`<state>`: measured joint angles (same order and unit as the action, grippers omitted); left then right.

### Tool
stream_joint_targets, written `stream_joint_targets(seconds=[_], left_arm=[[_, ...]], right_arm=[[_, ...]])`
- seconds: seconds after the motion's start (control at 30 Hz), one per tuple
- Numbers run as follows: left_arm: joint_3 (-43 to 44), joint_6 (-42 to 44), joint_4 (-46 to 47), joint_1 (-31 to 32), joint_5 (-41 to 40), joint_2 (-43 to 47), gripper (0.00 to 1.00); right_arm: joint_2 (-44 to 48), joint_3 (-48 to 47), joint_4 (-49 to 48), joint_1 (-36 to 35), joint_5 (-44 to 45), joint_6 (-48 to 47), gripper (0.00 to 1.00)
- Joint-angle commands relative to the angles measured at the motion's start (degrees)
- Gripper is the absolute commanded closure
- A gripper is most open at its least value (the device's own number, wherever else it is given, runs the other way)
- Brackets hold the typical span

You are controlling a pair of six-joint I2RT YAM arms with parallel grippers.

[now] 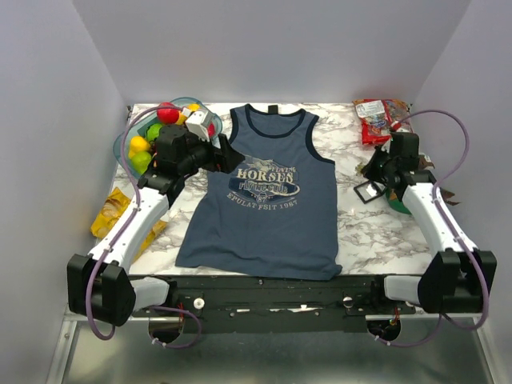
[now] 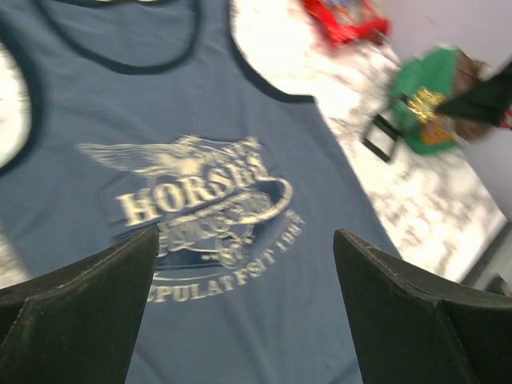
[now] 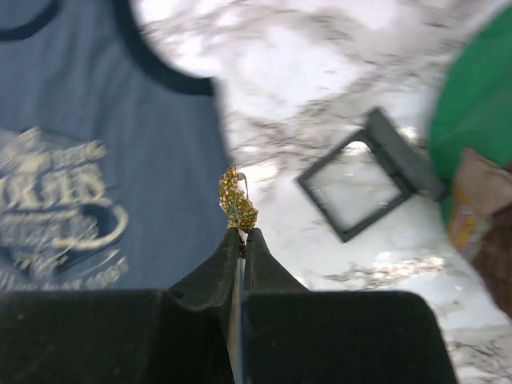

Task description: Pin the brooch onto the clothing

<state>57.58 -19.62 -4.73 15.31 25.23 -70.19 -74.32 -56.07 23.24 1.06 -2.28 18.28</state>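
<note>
The clothing (image 1: 268, 208), a slate-blue tank top with navy trim and a pale HORSES print, lies flat in the middle of the marble table. My right gripper (image 3: 242, 234) is shut on the brooch (image 3: 238, 200), a small sparkly gold pin sticking up from the fingertips. It hovers over bare marble just right of the top's armhole edge (image 3: 172, 80). In the top view that gripper (image 1: 374, 170) sits right of the shirt. My left gripper (image 2: 246, 233) is open, nothing between its fingers, above the chest print (image 2: 200, 200). From above, it (image 1: 228, 160) hangs over the shirt's left shoulder.
A small black-framed square box (image 3: 360, 184) lies on the marble right of the brooch, beside a green packet (image 3: 480, 120). A red snack bag (image 1: 376, 120) lies at back right. A bowl (image 1: 120, 149) of colourful toy fruit stands back left, a yellow packet (image 1: 112, 212) below it.
</note>
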Motion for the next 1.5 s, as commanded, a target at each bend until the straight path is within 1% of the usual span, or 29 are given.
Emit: stream_joint_targets(seconds=[0.0,0.03,0.13,0.17,0.2,0.23,0.33,0.47,0.6,0.63,0.8,0.83,0.93,0.97,1.03,1.13,1.37,1.4,1.43,1.47], left_arm=[[-0.63,-3.23,6.12,2.96,14.29,-3.19,0.03],[-0.72,-3.58,6.83,4.54,14.93,-3.63,0.04],[-0.89,-5.07,8.5,7.61,18.26,-4.25,0.04],[-1.15,-6.04,9.64,8.24,19.14,-4.42,0.04],[-1.42,-7.18,10.87,8.77,20.28,-4.51,0.04],[-2.2,-8.41,13.84,9.21,22.38,-4.6,0.04],[-3.44,-11.67,18.07,9.74,24.5,-4.69,0.05],[-3.62,-12.64,18.88,10.35,25.13,-4.6,0.09],[-3.27,-12.46,18.53,11.32,25.74,-4.86,0.15],[-3.18,-12.64,18.44,11.49,25.92,-5.21,0.18],[-3.09,-13.61,19.58,12.64,28.2,-6.27,0.29],[-3.09,-13.69,19.85,13.16,28.46,-6.62,0.34],[-3.0,-13.78,19.85,13.6,28.82,-7.06,0.42],[-3.0,-14.13,20.02,13.78,29.08,-7.24,0.44],[-3.35,-15.1,21.68,13.96,29.87,-7.85,0.49],[-3.88,-17.12,23.88,14.31,30.57,-8.12,0.52],[-5.02,-21.16,29.42,14.84,32.33,-8.91,0.56],[-5.2,-21.25,29.6,14.84,32.33,-8.91,0.57],[-5.2,-21.25,29.52,14.92,32.33,-9.0,0.63],[-5.2,-21.25,29.52,15.01,32.33,-9.17,0.65]], right_arm=[[6.46,-0.35,1.19,-5.97,-10.54,-2.38,0.99],[7.6,-0.26,1.19,-8.68,-11.51,-2.38,0.99],[11.12,-1.22,1.01,-13.87,-15.72,-1.15,0.99],[11.74,-1.49,0.66,-15.11,-18.43,-0.71,0.99],[13.05,-1.84,0.31,-16.51,-19.07,-0.36,1.0],[13.59,-2.28,0.22,-19.4,-19.33,0.08,1.0],[15.34,-3.43,-0.92,-23.37,-21.18,0.96,0.99],[16.67,-2.9,-4.69,-26.37,-25.39,2.81,0.99],[16.49,-3.6,-4.79,-29.44,-25.14,2.81,1.0],[16.32,-3.69,-4.87,-30.67,-24.88,2.72,0.99],[15.0,-3.95,-5.23,-32.7,-22.33,2.81,0.99],[14.74,-4.22,-5.31,-32.96,-22.33,2.9,0.99],[14.12,-4.57,-6.11,-33.58,-22.33,3.16,0.99],[13.86,-4.92,-6.37,-33.75,-22.33,3.07,1.0],[13.16,-5.18,-6.37,-34.1,-22.24,2.9,1.0],[12.45,-5.27,-6.54,-34.46,-22.15,2.99,0.99],[11.22,-5.1,-6.9,-35.25,-21.8,3.07,0.99],[11.22,-5.1,-6.98,-35.34,-21.8,3.16,0.99],[11.31,-5.01,-7.16,-35.51,-21.88,3.07,0.99],[11.31,-5.01,-7.16,-35.6,-21.8,3.16,0.99]])
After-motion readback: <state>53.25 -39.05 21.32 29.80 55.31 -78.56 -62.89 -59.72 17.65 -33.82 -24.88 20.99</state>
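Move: The brooch is already pinched in the shut right fingertips, about 1 cm ahead of and below that hand's point; from the left hand it lies some 41 cm to the right, level ahead and about 12 cm lower. The open left gripper is 41 cm left of the right hand and 11 cm higher. From the right hand the open brooch case lies 6 cm right, 1 cm ahead and 11 cm below; the shirt print lies 33 cm left, 4 cm ahead and 12 cm below. The right hand keeps its pinch on the brooch and sweeps it about 25 cm left, away from the case and over the shirt, drawing back and rising some 12 cm each while it yaws about 50 degrees counter-clockwise and its tips lift, fast at first and then easing slowly in towards the left gripper. The left hand comes to meet it, some 13 cm right and 11 cm back, turning about 40 degrees clockwise to face the brooch and narrowing its fingers from wide open to under half, with the tips close about the brooch but no clear grip yet. ##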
